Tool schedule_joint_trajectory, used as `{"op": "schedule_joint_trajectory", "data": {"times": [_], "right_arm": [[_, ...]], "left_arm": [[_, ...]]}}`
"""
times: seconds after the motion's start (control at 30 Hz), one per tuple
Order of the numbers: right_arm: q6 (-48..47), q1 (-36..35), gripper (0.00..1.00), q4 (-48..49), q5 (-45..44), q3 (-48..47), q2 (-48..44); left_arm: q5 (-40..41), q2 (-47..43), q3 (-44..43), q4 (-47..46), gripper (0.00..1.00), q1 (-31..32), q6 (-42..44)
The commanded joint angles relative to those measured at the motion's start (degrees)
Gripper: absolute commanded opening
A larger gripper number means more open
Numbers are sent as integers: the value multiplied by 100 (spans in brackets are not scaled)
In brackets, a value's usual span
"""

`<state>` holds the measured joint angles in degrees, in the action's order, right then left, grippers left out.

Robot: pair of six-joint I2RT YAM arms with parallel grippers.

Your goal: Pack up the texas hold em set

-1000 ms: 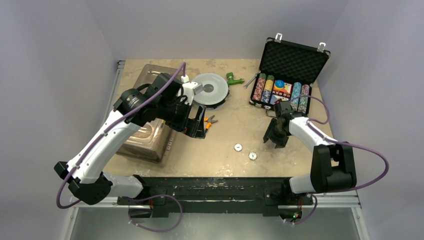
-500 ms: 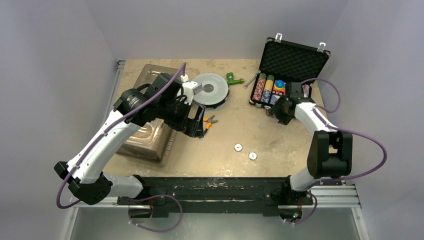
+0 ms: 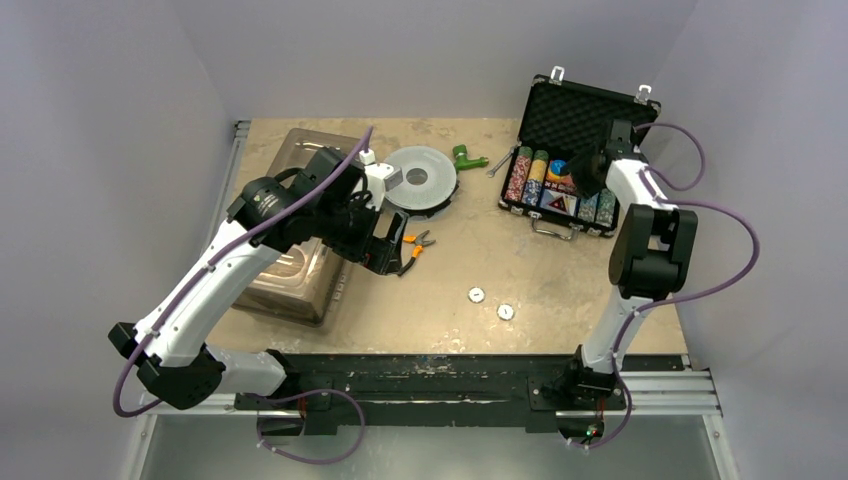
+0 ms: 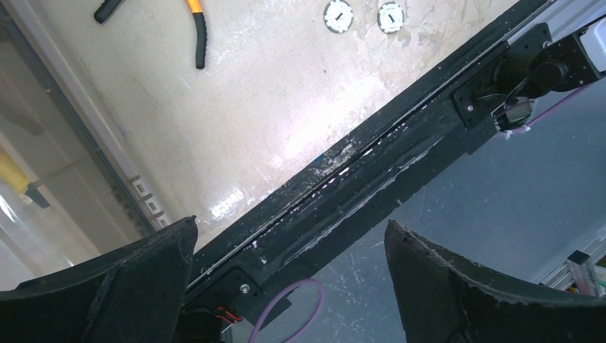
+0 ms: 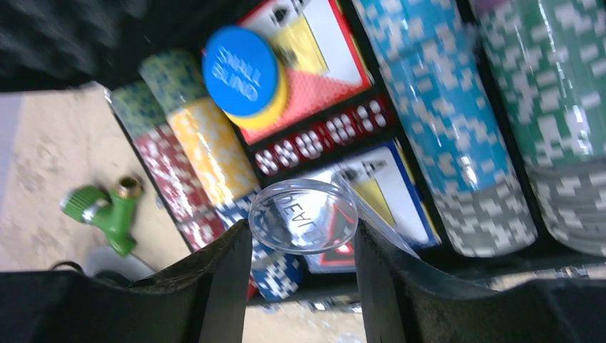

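The black briefcase [image 3: 590, 118] stands open at the back right, its foam lid upright. Rows of chips [image 5: 437, 107] and a card deck [image 5: 318, 53] fill its tray. A blue round button [image 5: 239, 71] rests on a yellow one there. My right gripper [image 5: 303, 236] hovers over the tray [image 3: 588, 172], shut on a clear round dealer button [image 5: 303, 216] held by its edges. Two white chips [image 3: 476, 294] [image 3: 506, 312] lie loose mid-table. My left gripper [image 4: 289, 243] is open and holds nothing, poised above the table left of centre [image 3: 392, 255].
A large clear plastic bin [image 3: 300, 270] sits under the left arm. A grey disc spool [image 3: 420, 178], a green fitting [image 3: 465, 156] and a small wrench lie at the back. Orange-handled pliers [image 3: 418, 242] lie beside the left gripper. The black base rail [image 4: 400, 143] runs along the near edge.
The right arm swung from low over the table near the loose chips back to above the case tray, carrying the clear button. The left arm has barely moved.
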<state>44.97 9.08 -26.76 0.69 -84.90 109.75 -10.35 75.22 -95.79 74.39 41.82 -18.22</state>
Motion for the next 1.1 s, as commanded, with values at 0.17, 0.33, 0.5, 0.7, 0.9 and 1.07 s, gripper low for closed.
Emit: {"op": "schedule_joint_trajectory", "data": {"times": [0.17, 0.33, 0.5, 0.7, 0.9, 1.07], "right_arm": [[383, 172, 0, 109, -510, -1097, 648], [407, 195, 0, 100, -635, -1353, 975], [403, 192, 0, 125, -710, -1541, 1193], [618, 191, 0, 23, -928, -1651, 1309], [697, 190, 0, -70, -991, -1815, 1476], [683, 192, 0, -157, -1018, -1966, 1622]], "left_arm": [[274, 124, -244, -24, 100, 24, 222], [339, 129, -222, -17, 100, 19, 256], [386, 103, -162, -26, 100, 10, 275], [366, 90, -127, -49, 100, 10, 275], [417, 51, -85, -50, 100, 12, 292], [415, 28, -70, -50, 100, 10, 292]]}}
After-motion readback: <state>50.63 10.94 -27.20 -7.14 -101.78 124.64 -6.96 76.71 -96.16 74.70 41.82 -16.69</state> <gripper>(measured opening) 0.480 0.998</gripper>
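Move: The red card deck in the open case, the likely spot for the clear disc still pinched in the right fingers, lies about 7 cm ahead of the right hand, 1 cm to its right and 6 cm below. The blue dealer button on it is 9 cm ahead and 1 cm left; the blue deck is 1 cm back, 2 cm left; the light-blue chip stack 2 cm ahead, 7 cm right. From the left hand the red deck is some 38 cm ahead, 45 cm right, 25 cm below. The clear disc, kept pinched in the right fingers, is carried on over the case towards the red deck, about 6 cm forward and 5 cm to the right, slowing down. On the way it sinks about 3 cm, then comes back up 1 cm, while the hand turns some 10 degrees clockwise. The fingers don't open. ##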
